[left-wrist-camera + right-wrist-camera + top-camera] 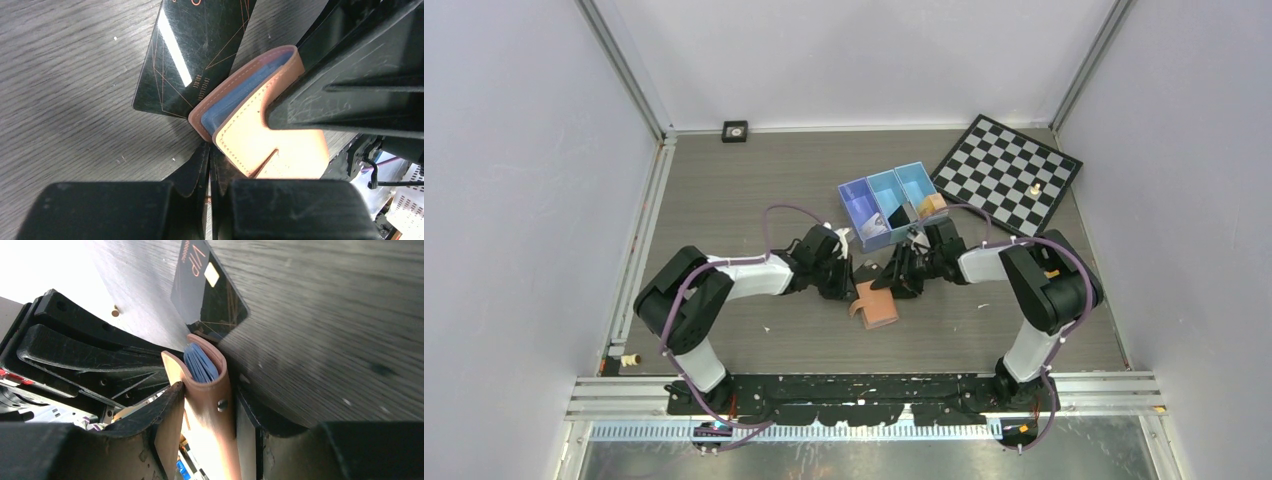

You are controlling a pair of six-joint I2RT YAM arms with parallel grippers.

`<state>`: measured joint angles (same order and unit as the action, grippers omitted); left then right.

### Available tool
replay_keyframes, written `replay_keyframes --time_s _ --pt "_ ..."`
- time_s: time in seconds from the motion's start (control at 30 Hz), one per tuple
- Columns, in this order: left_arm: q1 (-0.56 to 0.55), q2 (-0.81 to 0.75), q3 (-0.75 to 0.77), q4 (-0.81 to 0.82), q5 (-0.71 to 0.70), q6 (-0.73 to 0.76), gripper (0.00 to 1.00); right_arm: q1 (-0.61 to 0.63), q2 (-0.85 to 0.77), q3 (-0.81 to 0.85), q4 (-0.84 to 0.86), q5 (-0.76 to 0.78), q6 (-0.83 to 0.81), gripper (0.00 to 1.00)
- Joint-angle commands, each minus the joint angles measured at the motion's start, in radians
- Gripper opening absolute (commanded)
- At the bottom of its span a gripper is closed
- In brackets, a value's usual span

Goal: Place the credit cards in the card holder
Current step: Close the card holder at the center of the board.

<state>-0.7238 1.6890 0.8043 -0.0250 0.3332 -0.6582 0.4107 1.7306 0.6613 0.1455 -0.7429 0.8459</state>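
Observation:
The salmon-tan card holder (881, 306) stands tilted on the table between the two arms, its blue lining (235, 100) facing the camera. My right gripper (210, 390) is shut on it, with a finger on each side of the card holder (210, 405). A glossy black credit card (192, 50) lies flat on the table, and one end of it touches the holder's open mouth; the right wrist view shows the credit card (210, 295) beyond the holder. My left gripper (210, 150) is shut, its tips at the holder's lower corner, and I see nothing held between them.
A blue three-compartment bin (892, 203) stands just behind the grippers, with a small tan block in its right end. A chessboard (1007, 175) with one pale piece lies at the back right. A small black square object (735, 131) sits by the back wall.

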Motion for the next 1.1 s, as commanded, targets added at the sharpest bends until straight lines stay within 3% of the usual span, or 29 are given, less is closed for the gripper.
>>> replay_keyframes --time_s 0.0,0.07,0.23,0.33,0.43,0.53,0.7,0.93,1.07 --pt "-0.013 0.019 -0.059 0.007 -0.038 -0.009 0.04 0.051 0.063 -0.025 0.078 0.059 0.051 0.46" --pt "-0.012 0.013 -0.074 0.019 -0.046 -0.017 0.02 0.059 0.067 -0.026 0.096 0.056 0.065 0.45" --pt "-0.013 -0.013 -0.092 0.057 -0.042 -0.034 0.05 0.071 0.002 -0.051 0.119 0.075 0.098 0.27" --pt "-0.011 -0.083 -0.064 -0.009 -0.08 -0.009 0.18 0.06 -0.114 -0.03 -0.044 0.132 0.055 0.12" --pt "-0.008 -0.178 -0.022 -0.132 -0.157 0.053 0.34 0.031 -0.266 0.038 -0.314 0.233 -0.029 0.01" --pt "0.01 -0.283 0.009 -0.268 -0.218 0.108 0.57 0.027 -0.39 0.187 -0.689 0.46 -0.171 0.01" --pt "0.041 -0.456 0.053 -0.444 -0.26 0.183 0.77 0.04 -0.446 0.446 -1.151 0.78 -0.302 0.01" --pt "0.063 -0.638 0.055 -0.557 -0.273 0.227 0.89 0.241 -0.297 0.666 -1.54 1.254 -0.182 0.0" --pt "0.064 -0.699 0.019 -0.556 -0.261 0.211 0.9 0.354 -0.168 0.669 -1.569 1.321 -0.055 0.01"
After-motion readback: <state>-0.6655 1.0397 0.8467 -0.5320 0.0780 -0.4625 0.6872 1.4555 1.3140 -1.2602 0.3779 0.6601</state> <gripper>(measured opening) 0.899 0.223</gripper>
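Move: The folded card holder is already between the right gripper's partly open fingers, with its middle about 5 cm back and 1 cm left of the right hand, 1 cm lower. From the closed left fingertips, which are at the holder's left edge, that middle is some 6 cm to the right, 3 cm back and 1 cm lower. The loose black card lies about 3 cm farther out and 4 cm left of the right hand, flat on the table; the card tray is roughly 19 cm ahead of that hand, 1 cm to its right. Nudge the right gripper a little left and pinch the folded holder while the left fingertips stay by its edge. Then lift the pinched holder about 14 cm and carry it right to end some 13 cm over, swinging the fingers about 65 degrees to point down and sinking slightly at the end. Meanwhile draw the left gripper up and left, opening it wide. ##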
